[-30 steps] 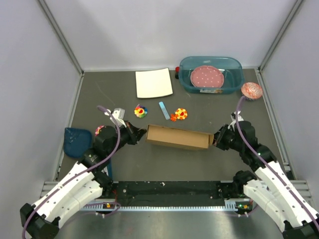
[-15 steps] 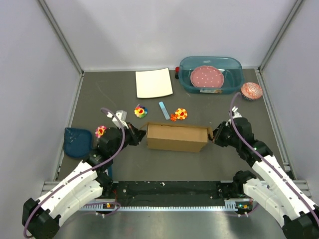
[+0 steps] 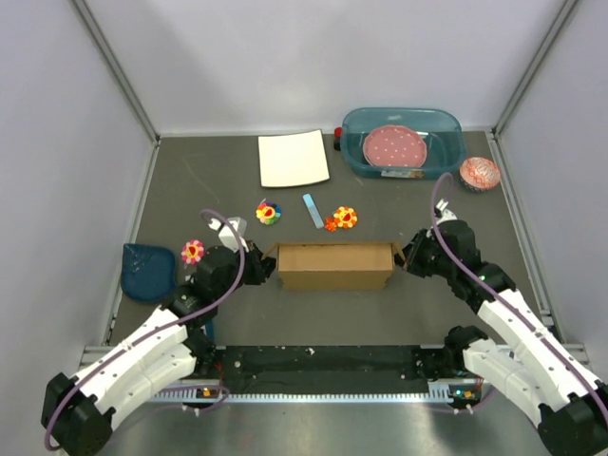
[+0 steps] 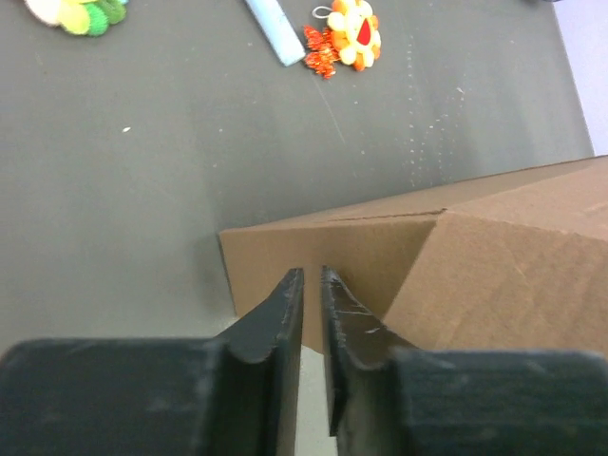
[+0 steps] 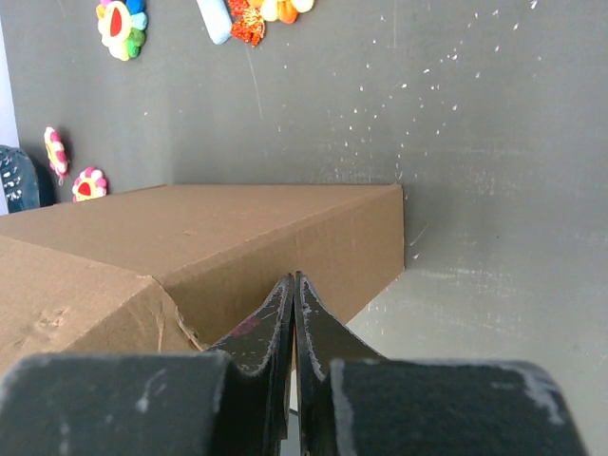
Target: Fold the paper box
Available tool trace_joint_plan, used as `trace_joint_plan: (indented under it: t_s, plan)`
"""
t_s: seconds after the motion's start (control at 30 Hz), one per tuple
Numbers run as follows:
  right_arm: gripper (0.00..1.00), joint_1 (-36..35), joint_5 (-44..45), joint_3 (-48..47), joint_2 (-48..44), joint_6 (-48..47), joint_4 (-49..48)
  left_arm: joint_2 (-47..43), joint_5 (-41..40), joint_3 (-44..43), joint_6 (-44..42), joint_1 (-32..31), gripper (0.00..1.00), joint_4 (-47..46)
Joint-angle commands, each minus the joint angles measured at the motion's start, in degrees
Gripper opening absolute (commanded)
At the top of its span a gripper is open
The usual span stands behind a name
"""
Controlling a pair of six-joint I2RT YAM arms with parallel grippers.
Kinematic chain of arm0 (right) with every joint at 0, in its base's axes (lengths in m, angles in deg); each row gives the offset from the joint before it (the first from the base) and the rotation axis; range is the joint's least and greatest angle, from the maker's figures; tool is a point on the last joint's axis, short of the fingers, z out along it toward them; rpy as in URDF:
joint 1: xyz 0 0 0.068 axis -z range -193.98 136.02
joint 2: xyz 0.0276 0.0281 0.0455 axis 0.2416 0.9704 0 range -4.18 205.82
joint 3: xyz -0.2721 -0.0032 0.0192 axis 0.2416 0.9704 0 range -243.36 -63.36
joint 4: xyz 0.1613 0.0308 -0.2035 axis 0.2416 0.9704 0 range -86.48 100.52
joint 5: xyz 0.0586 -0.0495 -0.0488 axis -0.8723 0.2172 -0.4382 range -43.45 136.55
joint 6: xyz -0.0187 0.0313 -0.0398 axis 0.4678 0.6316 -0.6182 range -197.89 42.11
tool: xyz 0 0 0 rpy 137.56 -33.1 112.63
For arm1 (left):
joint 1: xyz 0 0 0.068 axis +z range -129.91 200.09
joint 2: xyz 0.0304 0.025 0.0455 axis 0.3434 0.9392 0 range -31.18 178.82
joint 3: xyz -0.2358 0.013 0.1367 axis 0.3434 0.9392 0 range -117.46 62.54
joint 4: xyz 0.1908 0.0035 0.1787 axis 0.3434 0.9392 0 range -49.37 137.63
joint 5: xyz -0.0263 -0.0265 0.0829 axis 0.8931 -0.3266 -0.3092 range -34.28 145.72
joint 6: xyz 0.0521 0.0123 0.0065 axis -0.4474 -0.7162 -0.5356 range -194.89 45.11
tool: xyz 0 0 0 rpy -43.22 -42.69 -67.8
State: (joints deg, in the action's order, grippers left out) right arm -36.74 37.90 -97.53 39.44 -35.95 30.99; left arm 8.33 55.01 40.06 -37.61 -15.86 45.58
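Note:
The paper box is plain brown cardboard and lies near the table's middle, its long side parallel to the front edge. My left gripper is at the box's left end. In the left wrist view its jaws stand a thin slit apart, with the box's end face showing behind them and nothing gripped between them. My right gripper is at the right end. In the right wrist view its fingers are pressed together, tips against the box's end wall.
A white square sheet lies at the back. A teal tub holds a pink plate, with a paper cupcake cup to its right. Flower toys and a light blue stick lie behind the box. A blue scoop sits left.
The box has swung from slanted to square with the front edge and shifted slightly left. Both grippers moved with its ends. The left jaws have parted a little.

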Motion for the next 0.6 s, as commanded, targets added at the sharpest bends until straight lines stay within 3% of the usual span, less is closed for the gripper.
trace_joint_plan:
  t_s: [0.0, 0.2, 0.57]
  plan:
    - [0.0, -1.05, -0.32, -3.52, -1.25, -1.94, 0.04, -1.54, -4.03, -3.97, -2.03, -0.62, 0.25, 4.62]
    - [0.02, -0.97, 3.02, -5.64, -1.78, -4.58, 3.03, -2.94, -8.51, -4.86, -2.91, -0.62, 0.45, 7.71]
    - [0.07, -0.79, 6.26, -11.87, -1.69, -9.32, 10.05, -2.5, -12.29, -8.02, -4.23, -0.62, 0.51, 12.8]
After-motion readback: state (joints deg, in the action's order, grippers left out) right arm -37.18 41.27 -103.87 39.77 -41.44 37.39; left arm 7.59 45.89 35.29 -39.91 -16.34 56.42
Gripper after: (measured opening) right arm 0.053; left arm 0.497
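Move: The box's left side flap juts out roughly 2 cm to the left gripper's right, 1 cm ahead and 3 cm above; the middle of the box is some 15 cm right, level fore and aft, 3 cm lower. The rainbow flower lies 14 cm ahead and 1 cm left, the blue stick 15 cm ahead and 10 cm right. For the right gripper, the right side flap is about 2 cm left, 1 cm ahead and 3 cm up, the box's middle 15 cm left, level fore and aft. Back the left gripper off the box's left side, about 3 cm to the left at nearly the same height, opening its almost shut fingers to around half and rolling its left side up and turning it counter-clockwise a little, under 10 degrees each. Meanwhile lift the still closed right gripper some 2 cm beside the right end, easing it about 1 cm to the right. ##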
